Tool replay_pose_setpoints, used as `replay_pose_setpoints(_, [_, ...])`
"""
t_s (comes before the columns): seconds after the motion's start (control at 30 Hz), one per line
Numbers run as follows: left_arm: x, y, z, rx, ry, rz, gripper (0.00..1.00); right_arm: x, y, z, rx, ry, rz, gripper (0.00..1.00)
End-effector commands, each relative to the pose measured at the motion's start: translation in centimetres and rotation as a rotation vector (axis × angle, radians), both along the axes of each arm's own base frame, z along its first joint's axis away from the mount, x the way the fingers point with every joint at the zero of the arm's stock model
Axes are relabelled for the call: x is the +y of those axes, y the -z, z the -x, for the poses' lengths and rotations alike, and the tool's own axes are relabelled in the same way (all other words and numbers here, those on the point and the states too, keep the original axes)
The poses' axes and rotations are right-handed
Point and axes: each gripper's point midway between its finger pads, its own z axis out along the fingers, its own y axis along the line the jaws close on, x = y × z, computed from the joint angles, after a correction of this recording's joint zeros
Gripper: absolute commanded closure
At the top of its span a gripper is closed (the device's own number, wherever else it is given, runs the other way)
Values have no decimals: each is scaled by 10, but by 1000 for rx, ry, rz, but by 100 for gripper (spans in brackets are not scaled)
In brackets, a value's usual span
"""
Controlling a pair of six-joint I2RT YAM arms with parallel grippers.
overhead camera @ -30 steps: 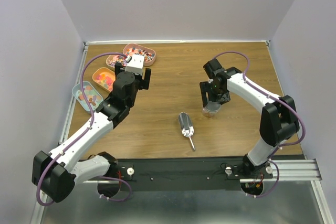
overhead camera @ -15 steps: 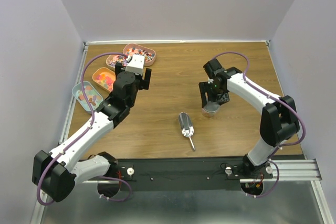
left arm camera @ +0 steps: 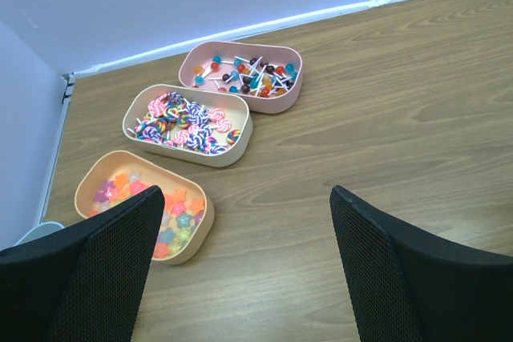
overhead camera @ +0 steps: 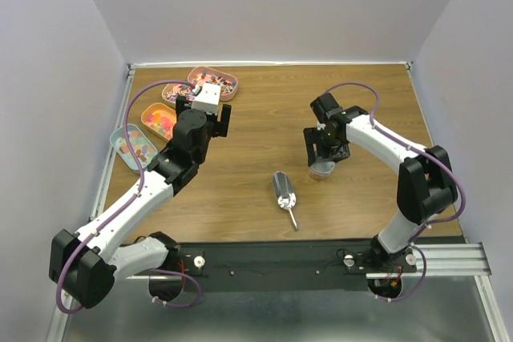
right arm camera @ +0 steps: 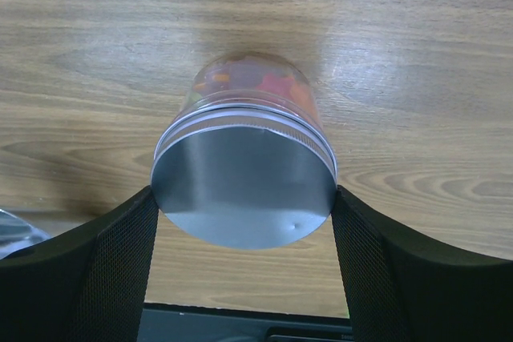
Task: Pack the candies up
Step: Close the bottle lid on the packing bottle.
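Observation:
A clear jar [overhead camera: 322, 169] with a silver metal lid [right arm camera: 244, 178] stands on the wooden table. Orange and red candies [right arm camera: 272, 84] show through its wall. My right gripper [right arm camera: 244, 198] is above it, its two fingers pressed against opposite sides of the lid; it also shows in the top view [overhead camera: 323, 156]. My left gripper [left arm camera: 247, 198] is open and empty, hovering over the table right of the trays, and shows in the top view [overhead camera: 224, 118]. Star-shaped candies fill the orange tray [left arm camera: 202, 226].
A cream tray [left arm camera: 240, 130] holds swirl lollipops and a pink tray [left arm camera: 292, 90] holds ball lollipops. A blue tray [overhead camera: 119, 135] sits nearest the left edge. The silver scoop [overhead camera: 284, 190] lies on the table left of the jar.
My right gripper has turned slightly on the jar's lid and shifted a little left. The left arm and the scoop have not moved.

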Motion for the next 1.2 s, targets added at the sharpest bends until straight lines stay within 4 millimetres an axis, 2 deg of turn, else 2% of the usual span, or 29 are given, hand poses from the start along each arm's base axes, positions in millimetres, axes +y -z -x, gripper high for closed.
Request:
replay_pose_setpoints(0.0, [4, 0, -1, -1, -13, -8, 9, 3, 10, 5, 18, -21, -6, 48])
replay_pose_setpoints(0.2, [5, 1, 0, 0, -14, -12, 9, 8, 4, -4, -3, -29, -18, 46])
replay_pose_setpoints(0.37, [4, 1, -1, 1, -12, -14, 9, 7, 21, 5, 52, -39, -9, 46])
replay_pose_setpoints(0.47, [4, 1, -1, 1, -12, -14, 9, 10, 27, 2, 61, -46, -15, 46])
replay_pose_setpoints(0.57, [5, 1, -1, 2, -15, -18, 9, 13, 34, -5, 71, -51, -5, 46])
replay_pose_setpoints(0.83, [8, 0, 0, -2, -30, -22, 9, 27, 39, -32, 48, -69, -11, 47])
replay_pose_setpoints(0.9, [9, 0, 0, -3, -31, -25, 9, 33, 36, -42, 31, -83, -21, 47])
replay_pose_setpoints(0.93, [9, 1, 0, -1, -31, -26, 9, 34, 43, -44, 45, -88, -13, 47])
replay_pose_setpoints(0.97, [8, 1, 0, -1, -29, -25, 9, 40, 39, -53, 25, -99, -20, 47])
replay_pose_setpoints(1.17, [8, 4, -1, 5, -32, -31, 9, 58, 53, -65, 44, -116, -32, 47])
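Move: I still have the bottle lid between my right fingers, set on the mouth of the packing bottle, whose middle is straight below that hand by about 4 cm. The scoop lies on the table some 10 cm to the left, 9 cm back and about 6 cm lower. The table ahead and to the left is bare. From my left hand the packing bottle is roughly 31 cm to the right, 6 cm back and 22 cm below. Keeping my right fingers pinched on the lid's sides, I hold it on the bottle with barely a change in height, then drag lid and bottle together along the table. I go forward about 7 cm and left about 4 cm, away from the scoop, speeding up as I go and turning the hand some 5 degrees counter-clockwise. ##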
